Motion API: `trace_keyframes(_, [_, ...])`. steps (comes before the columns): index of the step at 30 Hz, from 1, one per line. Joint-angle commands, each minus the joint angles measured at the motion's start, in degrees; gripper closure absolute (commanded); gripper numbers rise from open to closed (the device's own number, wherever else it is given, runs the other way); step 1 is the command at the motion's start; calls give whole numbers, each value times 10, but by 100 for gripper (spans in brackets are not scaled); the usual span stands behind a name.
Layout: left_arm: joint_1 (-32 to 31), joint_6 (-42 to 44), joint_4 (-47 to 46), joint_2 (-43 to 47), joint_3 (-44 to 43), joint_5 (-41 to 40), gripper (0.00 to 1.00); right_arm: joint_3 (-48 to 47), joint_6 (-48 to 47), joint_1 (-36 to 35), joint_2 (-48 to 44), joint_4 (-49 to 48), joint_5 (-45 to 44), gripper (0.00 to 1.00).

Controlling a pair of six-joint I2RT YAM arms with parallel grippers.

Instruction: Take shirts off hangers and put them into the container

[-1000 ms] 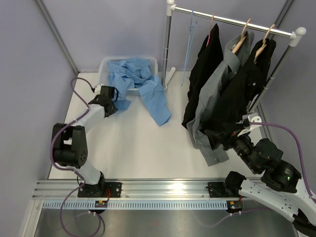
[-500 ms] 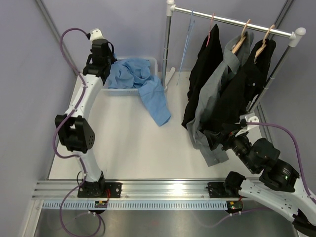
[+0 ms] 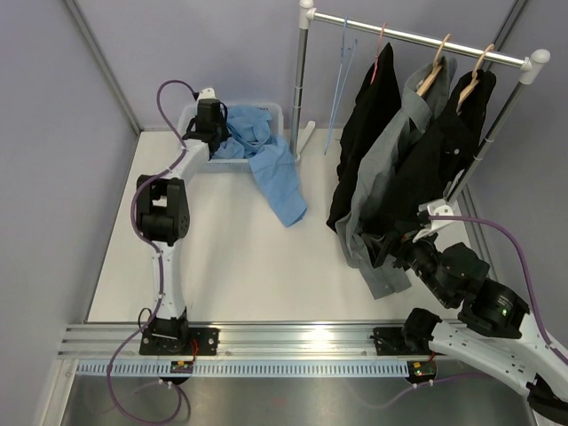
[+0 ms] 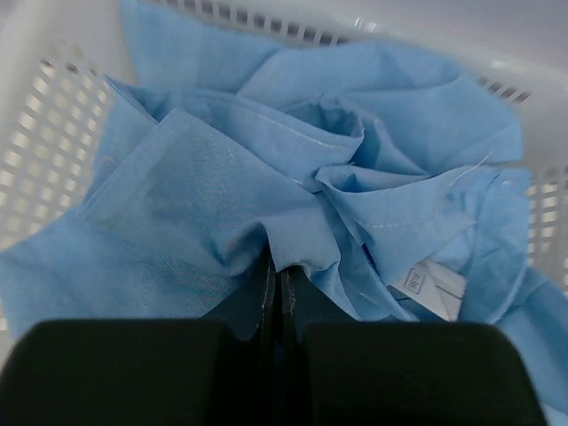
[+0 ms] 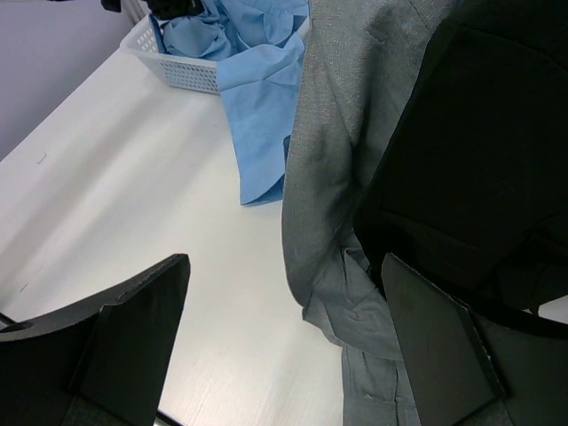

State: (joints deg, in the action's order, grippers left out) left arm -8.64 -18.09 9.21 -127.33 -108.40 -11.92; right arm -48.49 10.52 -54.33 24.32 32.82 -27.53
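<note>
The light blue shirt [image 3: 275,173] lies bunched in the white container [image 3: 266,108], with one part spilling over its front right edge onto the table. My left gripper [image 3: 216,124] is down in the container [image 4: 53,98], shut on a fold of the light blue shirt [image 4: 222,177] at its tips [image 4: 282,266]. A black shirt [image 3: 364,115] hangs on the pink hanger [image 3: 382,40]. The grey shirt [image 3: 382,177] and the other black shirt [image 3: 453,142] hang on wooden hangers [image 3: 435,62]. The blue hanger [image 3: 340,80] is bare. My right gripper [image 3: 390,244] stands open at the grey shirt's [image 5: 355,133] lower edge, jaws [image 5: 284,266] wide.
The white-and-chrome rail [image 3: 417,37] crosses the back right, its left post [image 3: 302,80] standing just right of the container. Lilac walls close in on the left and back. The arms' mounting track [image 3: 293,342] runs along the near edge.
My left gripper rose from the table in front of the container, swung high, then came down into the container. The shirt part that lay front left went in with it. The right arm barely shifted.
</note>
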Motion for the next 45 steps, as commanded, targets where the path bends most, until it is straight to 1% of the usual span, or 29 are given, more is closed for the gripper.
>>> trace_keyframes(1, [4,-11,-26,-35,-22,28,100,1,-16,-4,11,-16,-17,1])
trace_keyframes(5, [14,-32,-11,-76,-48,55,99,2,-13,-4,9,-11,-18,1])
trace_keyframes(8, [18,-34,-11,-86,-56,62,98,5,-11,-4,2,-14,-20,1])
trace_keyframes(11, [22,-26,-9,-96,-66,76,83,6,-9,-4,2,-13,-21,0])
trace_keyframes(12, [23,-25,-7,-94,-66,78,69,6,-9,-4,2,-13,-21,1])
trace_keyframes(14, [28,-26,-3,-77,-63,85,61,6,-8,-4,2,-12,-19,1])
trace_keyframes(15, [28,-25,-2,-67,-59,87,53,6,-7,-4,2,-12,-18,1])
trace_keyframes(16, [28,-23,-3,-44,-56,87,51,6,-7,-4,2,-12,-19,1])
trace_keyframes(21, [28,-17,-5,31,-46,86,49,6,-3,-4,-5,-14,-16,1])
trace_keyframes(22, [28,-17,-6,44,-42,86,44,6,-2,-4,-6,-14,-16,1])
trace_keyframes(24, [28,-17,-5,80,-34,88,38,7,-2,-4,-12,-15,-14,1])
trace_keyframes(25, [28,-17,-5,94,-23,89,32,8,-1,-4,-14,-16,-14,1])
trace_keyframes(26, [27,-21,-6,121,-15,90,29,8,-1,-4,-17,-16,-13,0])
trace_keyframes(28, [26,-25,-11,147,1,97,24,7,0,-4,-19,-14,-13,1])
trace_keyframes(29, [25,-25,-11,160,16,97,20,7,0,-4,-19,-15,-15,1])
trace_keyframes(32, [19,-24,-11,211,45,104,16,5,4,-4,-21,-13,-12,1])
trace_keyframes(33, [14,-26,-10,244,74,108,14,5,5,-4,-23,-13,-12,1])
trace_keyframes(35, [8,-40,-11,276,107,135,11,5,7,-4,-27,-14,-11,1])
trace_keyframes(36, [-2,-45,-11,294,148,139,7,5,9,-4,-29,-14,-11,0])
trace_keyframes(38, [-21,-45,-11,347,194,129,3,7,9,-4,-36,-18,-12,1])
trace_keyframes(39, [-49,-42,-11,363,239,92,1,7,12,-4,-37,-18,-12,0])
trace_keyframes(41, [-80,-32,-11,402,279,60,1,7,12,-4,-42,-19,-13,1])
trace_keyframes(42, [-114,-33,-16,411,316,37,1,7,13,-4,-42,-18,-12,1])
trace_keyframes(45, [-181,-49,-38,439,370,1,1,7,20,-4,-43,-15,-12,1])
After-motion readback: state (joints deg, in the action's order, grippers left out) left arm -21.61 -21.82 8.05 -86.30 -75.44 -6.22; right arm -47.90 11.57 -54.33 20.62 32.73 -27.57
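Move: The left hand, fingers shut on part of the blue shirt, is just inside the container's open top; the container's middle lies about 3 cm to its right, 1 cm ahead and 8 cm below. The shirt's overhanging end is some 20 cm to the right and 16 cm back, roughly 12 cm lower; the rack's left pole foot stands about 25 cm right, level with the hand. From the right hand, the container is roughly 45 cm ahead, 50 cm left and 24 cm lower. Down first, about 6 cm into the container with the shirt still pinched, the left hand then opens its fingers and lets go of the cloth. It rises some 25 cm, fingers spreading wide, then swings back and to the right, dipping a little, away from the container towards the space above the shirt's overhanging end, and turns clockwise by roughly 15 degrees. ##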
